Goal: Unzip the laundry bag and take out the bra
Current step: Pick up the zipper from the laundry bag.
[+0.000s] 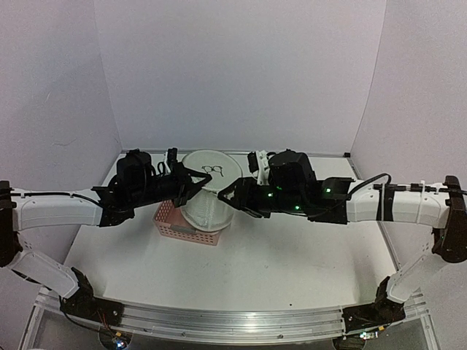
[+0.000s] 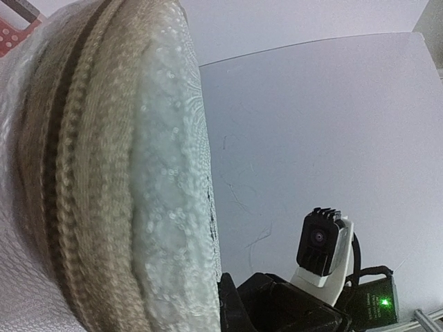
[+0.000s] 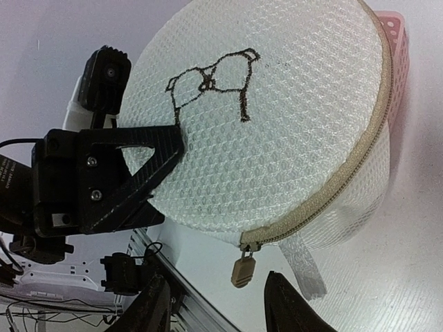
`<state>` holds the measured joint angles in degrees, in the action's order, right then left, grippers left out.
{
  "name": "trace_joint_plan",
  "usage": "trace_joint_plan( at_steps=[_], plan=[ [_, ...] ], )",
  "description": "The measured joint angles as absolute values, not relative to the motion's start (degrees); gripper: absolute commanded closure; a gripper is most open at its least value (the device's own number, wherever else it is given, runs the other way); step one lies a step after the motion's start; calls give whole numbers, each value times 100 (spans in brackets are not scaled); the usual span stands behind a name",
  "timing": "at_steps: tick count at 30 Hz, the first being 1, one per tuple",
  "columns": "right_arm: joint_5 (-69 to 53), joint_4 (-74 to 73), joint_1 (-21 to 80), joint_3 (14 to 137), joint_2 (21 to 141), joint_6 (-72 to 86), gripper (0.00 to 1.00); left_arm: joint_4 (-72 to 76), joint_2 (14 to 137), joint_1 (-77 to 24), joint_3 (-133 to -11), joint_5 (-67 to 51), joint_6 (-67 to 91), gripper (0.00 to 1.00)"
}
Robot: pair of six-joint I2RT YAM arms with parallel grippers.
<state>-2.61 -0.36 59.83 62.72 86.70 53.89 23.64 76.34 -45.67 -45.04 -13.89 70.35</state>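
Note:
The laundry bag is a white mesh drum held up over the table, its round face with the black bra drawing turned upward. My left gripper is shut on the bag's rim; one black finger lies across the round face. In the left wrist view the bag's tan zipper band fills the left side. The zipper is closed, and its tan pull hangs free. My right gripper is open, one finger on each side of the pull, not touching it. The bra is hidden.
A pink slotted basket sits on the table under and behind the bag, its edge also showing in the right wrist view. A mesh strap dangles beside the pull. White walls enclose the table; a metal rail runs along the near edge.

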Motion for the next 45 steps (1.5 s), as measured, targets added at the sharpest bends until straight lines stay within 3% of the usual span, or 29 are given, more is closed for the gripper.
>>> trace_joint_plan(
  at_steps=[20, 25, 30, 45],
  plan=[
    [-84, -150, 5983, 6569, 9008, 5310, 73, 2290, 7634, -4569, -4534, -1439, 7032, 100],
    [-1, -193, 5983, 6587, 9063, 5251, 83, 2283, 7614, -4569, -4534, -1439, 7030, 100],
    [54, -242, 5983, 6591, 9074, 5229, 99, 2263, 7548, -4569, -4534, -1441, 7024, 100],
    [123, -301, 6005, 6379, 8816, 5081, 100, 2244, 7483, -4574, -4534, -1656, 6869, 100]
  ],
)
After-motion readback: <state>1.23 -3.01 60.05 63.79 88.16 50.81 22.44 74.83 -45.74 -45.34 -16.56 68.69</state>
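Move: The zipper pull hangs from the lid's rim just beyond the half-open right fingers, about 2 cm ahead, 1 cm left and 2 cm below that hand. The middle of the laundry bag's lid is roughly 6 cm ahead, 3 cm left and slightly above; the grey tab is about 3 cm ahead, 1 cm left and 5 cm below. From the left hand, already gripping the lid, the pull lies some 4 cm back, 4 cm right and 3 cm below. Ease the right gripper down and forward about 1.5 cm each, with a slight shift left, so its open fingers straddle the zipper pull, then close them fully to pinch it. Finally draw it about 1 cm to the right and slightly back, while the left gripper keeps hold of the lid and drifts about 1 cm back and up. ##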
